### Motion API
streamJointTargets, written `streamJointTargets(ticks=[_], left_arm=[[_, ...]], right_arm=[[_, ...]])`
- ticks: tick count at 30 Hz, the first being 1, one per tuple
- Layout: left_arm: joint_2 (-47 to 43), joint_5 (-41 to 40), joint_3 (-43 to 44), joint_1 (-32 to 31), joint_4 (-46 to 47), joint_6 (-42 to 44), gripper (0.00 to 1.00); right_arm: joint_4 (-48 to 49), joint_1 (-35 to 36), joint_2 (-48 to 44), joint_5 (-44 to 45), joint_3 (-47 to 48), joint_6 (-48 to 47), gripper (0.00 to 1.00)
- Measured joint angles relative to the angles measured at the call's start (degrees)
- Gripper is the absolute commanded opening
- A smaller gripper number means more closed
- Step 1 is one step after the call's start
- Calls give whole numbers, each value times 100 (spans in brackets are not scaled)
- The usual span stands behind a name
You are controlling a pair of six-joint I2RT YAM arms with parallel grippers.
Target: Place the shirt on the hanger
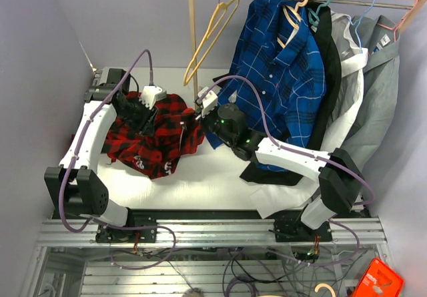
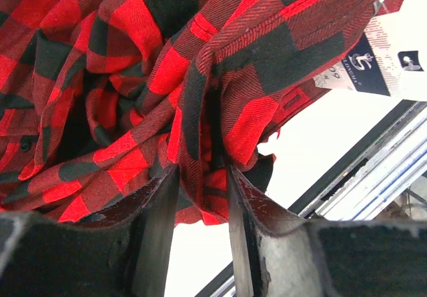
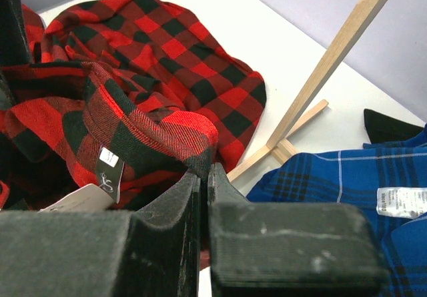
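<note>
The red-and-black plaid shirt point(image 1: 157, 137) lies bunched on the white table at the left and is lifted between both grippers. My left gripper point(image 1: 137, 113) is closing on a thick fold of the shirt point(image 2: 200, 130). My right gripper point(image 1: 200, 113) is shut on the shirt's collar edge point(image 3: 193, 143), with a small label below it. The pale tan hanger point(image 1: 212, 37) hangs empty on the wooden rail at the back, above and between the grippers.
A wooden rack post point(image 1: 193, 37) stands at the back, with its foot point(image 3: 287, 147) near the right gripper. A blue plaid shirt point(image 1: 280, 63), dark and grey shirts point(image 1: 373, 90) hang on the rail at right. Purple walls enclose the table.
</note>
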Motion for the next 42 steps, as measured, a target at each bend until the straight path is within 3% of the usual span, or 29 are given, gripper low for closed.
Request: streamJointTargets(ticks=[3, 6, 11, 19, 25, 33, 36, 42], left_arm=[[0, -103, -35, 0, 13, 39, 43], [0, -216, -116, 0, 55, 66, 25], [9, -234, -247, 0, 90, 15, 8], [-326, -219, -234, -92, 444, -809, 7], [-1526, -1460, -216, -131, 1255, -1449, 7], [-2275, -2708, -306, -210, 1510, -1727, 7], [-2409, -3047, -511, -205, 1530, -1751, 7], [-2487, -3412, -717, -205, 1576, -1770, 7]], right_arm=[[0, 0, 0, -15, -2, 0, 0], [0, 0, -2, -15, -13, 0, 0], [0, 0, -2, -20, -33, 0, 0], [57, -2, -184, -271, -278, 212, 0], [254, -4, -382, -549, -531, 485, 4], [433, -20, -382, -868, -439, 715, 57], [407, -39, -439, -881, -437, 708, 97], [-291, -44, -1172, -549, -164, 844, 100]])
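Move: A fold of the red-black shirt stands right between the left fingertips, only about 1 cm below the hand point. The shirt's white price tag is level with this hand, roughly 11 cm to its right and 3 cm lower; the empty hanger's lower end is about 12 cm ahead, 14 cm right and 20 cm up. The right hand still pinches one end of the shirt; from it the left hand's fold lies some 16 cm left, 5 cm back and 5 cm down. The left fingers sink a little and close to pinch the shirt fold, then hoist it about 10 cm and carry it some 8 cm left, the wrist turning counter-clockwise by about 30 degrees and tipping the fingers up to point forward and down. The right hand draws back about 3 cm with its grip kept, then opens wide, lets go of the shirt's end and climbs clear, around 7 cm higher in all. ##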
